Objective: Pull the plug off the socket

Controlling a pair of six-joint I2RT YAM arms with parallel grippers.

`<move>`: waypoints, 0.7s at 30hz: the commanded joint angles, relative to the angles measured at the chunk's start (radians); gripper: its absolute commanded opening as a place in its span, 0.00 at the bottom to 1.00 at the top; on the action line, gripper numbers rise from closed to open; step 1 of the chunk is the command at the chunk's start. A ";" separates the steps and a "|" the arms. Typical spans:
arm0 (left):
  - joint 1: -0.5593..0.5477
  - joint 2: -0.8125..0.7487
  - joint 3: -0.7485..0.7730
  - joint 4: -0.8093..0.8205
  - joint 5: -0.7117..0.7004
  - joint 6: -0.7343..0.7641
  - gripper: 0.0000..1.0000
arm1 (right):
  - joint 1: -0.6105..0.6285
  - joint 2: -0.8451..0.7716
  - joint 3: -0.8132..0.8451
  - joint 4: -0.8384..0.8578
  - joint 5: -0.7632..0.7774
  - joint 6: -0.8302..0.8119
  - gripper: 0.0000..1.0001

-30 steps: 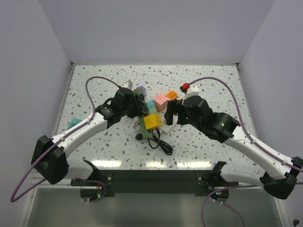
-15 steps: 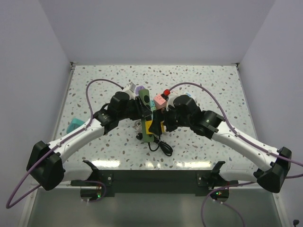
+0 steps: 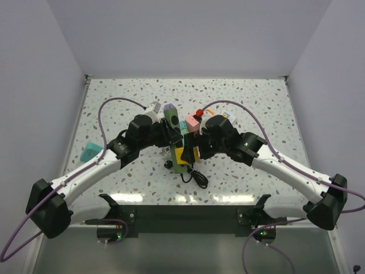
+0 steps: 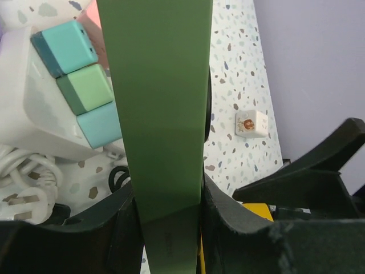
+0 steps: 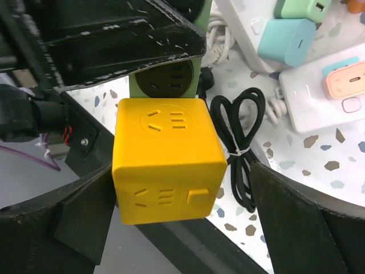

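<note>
The socket is a long green power strip point(image 4: 159, 103), and my left gripper point(image 4: 168, 194) is shut on it, a finger pressed against each long side. A yellow cube plug point(image 5: 165, 160) sits plugged into the strip's point(image 5: 137, 88) face. My right gripper point(image 5: 182, 211) stands open astride this cube: the left finger point(image 5: 80, 217) is close against it and the right finger point(image 5: 302, 217) is well clear. From above, the strip point(image 3: 174, 127) lies between both arms at mid-table. The yellow cube point(image 3: 185, 154) is at its near end, with the left gripper point(image 3: 171, 137) and right gripper point(image 3: 197, 151) on either side.
A coiled black cable point(image 5: 239, 148) lies just in front of the cube. Behind it is a white power strip point(image 4: 40, 114) holding teal and green chargers, with pink and orange blocks point(image 3: 193, 121) nearby. A teal block point(image 3: 91, 152) lies at the left, and a small white cube point(image 4: 251, 124) sits on the speckled table.
My right arm has swung left, and its open jaws now straddle the yellow cube. The left arm has shifted slightly, still holding the green strip.
</note>
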 commanded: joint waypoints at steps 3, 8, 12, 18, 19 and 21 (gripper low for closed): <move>-0.013 -0.049 0.040 0.166 0.055 -0.047 0.00 | -0.003 0.002 0.014 -0.013 0.017 -0.007 0.98; -0.030 -0.031 0.023 0.228 0.084 -0.073 0.00 | -0.005 0.042 -0.020 0.115 -0.100 0.045 0.92; -0.040 -0.014 0.038 0.236 0.075 -0.067 0.00 | -0.005 0.101 -0.006 0.136 -0.146 0.059 0.55; -0.037 0.009 0.099 -0.006 -0.070 0.031 0.00 | -0.003 0.036 0.028 0.030 -0.057 0.016 0.00; -0.034 0.015 0.104 -0.033 -0.086 0.043 0.00 | -0.006 0.010 0.040 -0.007 -0.048 0.004 0.00; -0.014 0.023 0.103 -0.109 -0.124 0.077 0.00 | -0.012 -0.013 0.054 -0.051 -0.036 -0.015 0.00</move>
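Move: The yellow plug sits in the lower, near end of the green socket, which the left hand already holds. It lies about 3 cm left of and 3 cm below the right hand, level with it fore and aft, between its wide-open fingers. From the left hand it is some 5 cm back, 4 cm right and 2 cm lower. About 12 cm below the right hand, the black cable coil lies 6 cm back and 2 cm right; the pink cube stands roughly 13 cm ahead, 9 cm down. The yellow plug is taken between the right fingers: the right hand slides about 3 cm left and down over it, closing to roughly two thirds open, then eases 1 cm back to the right with its grip kept. Meanwhile the left hand, still clamping the green socket, lifts it about 2.5 cm and shifts it nearly 2 cm right towards the right hand, then sinks 1 cm. ##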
